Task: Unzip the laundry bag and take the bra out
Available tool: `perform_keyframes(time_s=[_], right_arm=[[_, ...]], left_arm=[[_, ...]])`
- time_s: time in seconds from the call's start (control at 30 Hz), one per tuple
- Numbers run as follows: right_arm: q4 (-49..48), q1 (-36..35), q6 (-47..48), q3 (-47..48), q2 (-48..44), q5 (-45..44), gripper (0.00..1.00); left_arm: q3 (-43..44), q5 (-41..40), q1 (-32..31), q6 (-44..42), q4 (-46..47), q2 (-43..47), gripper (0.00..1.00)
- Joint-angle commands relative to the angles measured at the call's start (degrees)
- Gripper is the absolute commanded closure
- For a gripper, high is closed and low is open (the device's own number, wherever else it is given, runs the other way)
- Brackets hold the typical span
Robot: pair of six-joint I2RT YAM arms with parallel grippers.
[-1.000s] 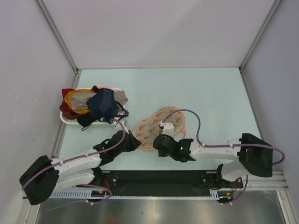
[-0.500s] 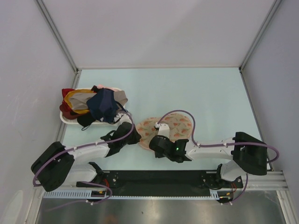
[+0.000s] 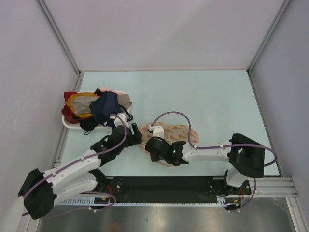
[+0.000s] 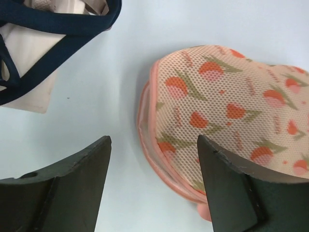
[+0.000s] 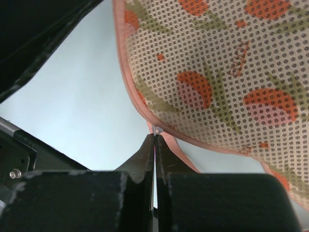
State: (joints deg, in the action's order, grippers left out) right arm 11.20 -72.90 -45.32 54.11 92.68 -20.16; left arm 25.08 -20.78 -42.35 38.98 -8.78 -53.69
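Observation:
The laundry bag (image 3: 182,131) lies flat on the table's near middle, beige-pink mesh with red-orange tulip motifs and a pink zip rim. My right gripper (image 3: 150,145) sits at its near-left edge, shut on the small silver zip pull (image 5: 157,129) at the rim of the bag (image 5: 217,63). My left gripper (image 3: 136,136) is at the bag's left end, open, with the table and the rim of the bag (image 4: 227,106) between its fingers (image 4: 82,179) and nothing held. The bra is on the heap in the tray at the left.
A white tray (image 3: 70,124) at the left holds a heap of navy, red and yellow garments (image 3: 99,108); its navy straps (image 4: 58,29) show just beyond my left gripper. The black base rail (image 3: 159,186) runs along the near edge.
My left gripper has opened and let go of the bag's left end. My right gripper moved left along the rim with the zip pull, and the bag now lies flatter and nearer.

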Motion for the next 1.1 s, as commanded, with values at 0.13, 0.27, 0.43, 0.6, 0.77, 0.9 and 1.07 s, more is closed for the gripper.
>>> perform_keyframes(time_s=[0.13, 0.27, 0.43, 0.6, 0.77, 0.9, 1.07], right_arm=[[-4.61, 0.48, 3.04, 4.87, 2.41, 1.79, 1.00], [-4.79, 0.48, 3.22, 5.48, 3.12, 2.15, 1.00], [-4.70, 0.48, 2.78, 5.22, 3.03, 2.23, 1.00], [-4.61, 0.48, 2.78, 5.13, 2.68, 1.97, 1.00], [-4.43, 0.57, 2.61, 5.13, 2.76, 2.06, 1.00], [-4.17, 0.48, 2.52, 4.96, 2.59, 1.88, 1.00], [-3.82, 0.48, 2.34, 4.60, 2.33, 1.53, 1.00]], left_arm=[[-7.75, 10.66, 0.25, 8.38, 3.14, 2.89, 0.24], [-10.23, 14.35, -0.28, 10.32, 8.51, 1.66, 0.27], [-11.02, 14.18, -0.63, 11.38, 11.32, 0.96, 0.41], [-11.11, 13.57, -0.63, 11.64, 11.94, 0.69, 0.61], [-10.76, 12.60, -0.63, 11.73, 11.77, 0.69, 0.87], [-10.14, 11.72, -0.63, 11.47, 11.59, 0.26, 1.00], [-9.18, 11.37, -0.63, 11.03, 11.50, -0.71, 1.00]])
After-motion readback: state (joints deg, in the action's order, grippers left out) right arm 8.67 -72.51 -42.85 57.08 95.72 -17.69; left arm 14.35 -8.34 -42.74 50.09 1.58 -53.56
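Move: The zipped edge of the laundry bag, just beyond the zipper pull, lies about 4 cm back, 5 cm to the right and 5 cm below the open left hand. The zipper pull, in the right fingers, is some 6 cm back and 7 cm right of the left hand. The bag's middle lies about 3 cm back and 15 cm right, the navy strap roughly 9 cm ahead and 4 cm left. From the right hand that edge is some 2 cm ahead and 2 cm left. Back and down about 5 cm each, the open left hand drops to the laundry bag's zipped edge, eases up a centimetre while sliding a little right, and shuts to pinch the edge just beyond the pull, its left side rolling down some 15 degrees. The right hand, still pinching the zipper pull, draws left about 2 cm, then holds still. ##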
